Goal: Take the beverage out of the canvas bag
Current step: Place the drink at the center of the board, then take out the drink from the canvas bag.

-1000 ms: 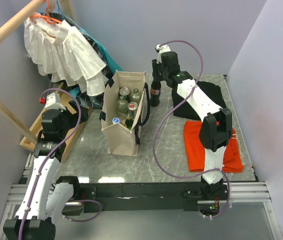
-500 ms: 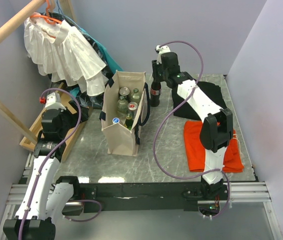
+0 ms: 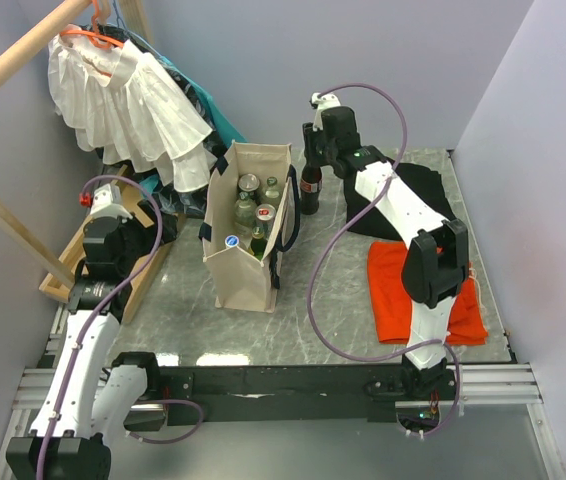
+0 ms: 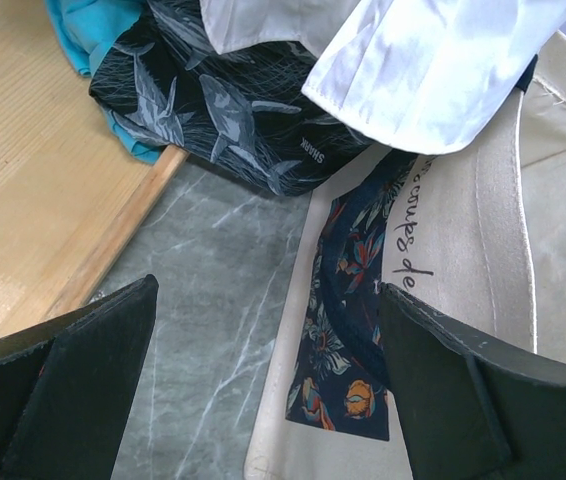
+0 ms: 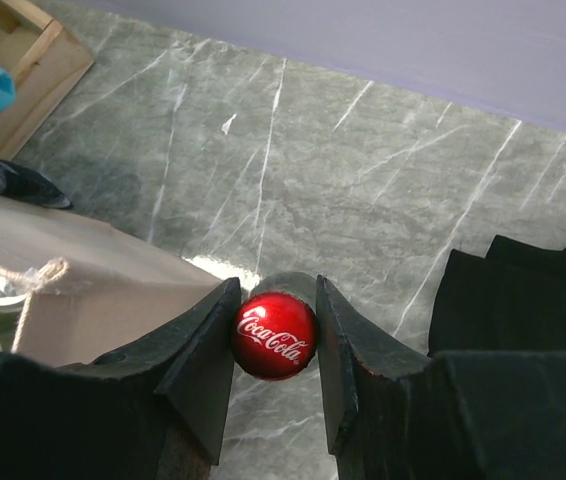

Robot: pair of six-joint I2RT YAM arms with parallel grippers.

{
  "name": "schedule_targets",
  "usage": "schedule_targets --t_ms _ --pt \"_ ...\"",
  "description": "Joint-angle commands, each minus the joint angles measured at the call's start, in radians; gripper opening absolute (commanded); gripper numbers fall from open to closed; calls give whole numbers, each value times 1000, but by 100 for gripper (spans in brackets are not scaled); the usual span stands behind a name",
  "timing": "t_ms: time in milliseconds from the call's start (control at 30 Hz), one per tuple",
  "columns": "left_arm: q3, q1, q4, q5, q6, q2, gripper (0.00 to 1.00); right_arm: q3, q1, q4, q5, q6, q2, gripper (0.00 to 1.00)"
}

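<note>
The cream canvas bag (image 3: 246, 268) stands upright mid-table, with several bottles and cans (image 3: 253, 212) inside it. Just right of it a dark cola bottle (image 3: 310, 186) stands on the table, outside the bag. My right gripper (image 3: 310, 140) reaches its top from the side. In the right wrist view the jaws are either side of the bottle's red cap (image 5: 274, 335), and the right gripper (image 5: 274, 336) is opening. My left gripper (image 4: 268, 300) is open beside the bag's left wall (image 4: 553, 200), near its navy floral strap (image 4: 348, 330), and holds nothing.
A white ruffled garment (image 3: 128, 100) hangs on a wooden rack (image 3: 113, 290) at the back left, with dark and teal clothes below. A black cloth (image 3: 418, 195) and a red cloth (image 3: 413, 295) lie to the right. The back wall is close behind the bottle.
The right arm's elbow has drifted slightly down and right. The bottle and the bag stay where they were, and the left arm has not moved.
</note>
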Motion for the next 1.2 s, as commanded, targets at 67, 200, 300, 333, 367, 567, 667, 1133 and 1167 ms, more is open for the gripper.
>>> schedule_targets --t_ms 67,200,300,333,367,567,667,1133,1167 --pt "94 1 -3 57 12 34 96 19 14 63 -10 15 -117 45" --pt "143 0 -13 80 23 70 96 33 11 58 -18 21 -118 51" --pt "177 0 -15 108 35 104 96 54 11 52 -11 26 -117 61" --pt "188 1 -7 120 41 121 96 63 13 46 -5 27 -114 63" --pt "217 1 -10 135 44 130 96 71 11 37 4 30 -114 64" --pt "372 0 -61 301 76 238 96 94 16 6 2 64 -157 93" --pt "444 0 -98 393 110 285 96 71 22 -1 -10 92 -193 95" --pt "417 -45 -268 467 185 267 96 -35 77 -66 -125 128 -391 100" --pt "406 -48 -270 462 185 264 96 -20 77 -77 -149 141 -395 100"
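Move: Just beneath the right fingers, which still stand around its red cap, is the drink: the cola bottle's middle lies about 8 cm straight below that hand. From the same hand the canvas bag's middle is some 13 cm left, 11 cm back and 9 cm lower, and the black cloth about 20 cm right and 4 cm farther out on the table top, some 19 cm down. For the left hand, the bag's middle lies about 21 cm right, 8 cm ahead and 8 cm down. Letting go of the bottle's cap, the right fingers spread fully as the hand climbs about 16 cm, at first nearly straight up, then also back some 9 cm, its fingers tipping upward and its left side rising. The left hand, open and empty, climbs about 9 cm while edging forward, then sinks a little and draws back, going right all along, some 7 cm, towards the bag and swinging clockwise. ##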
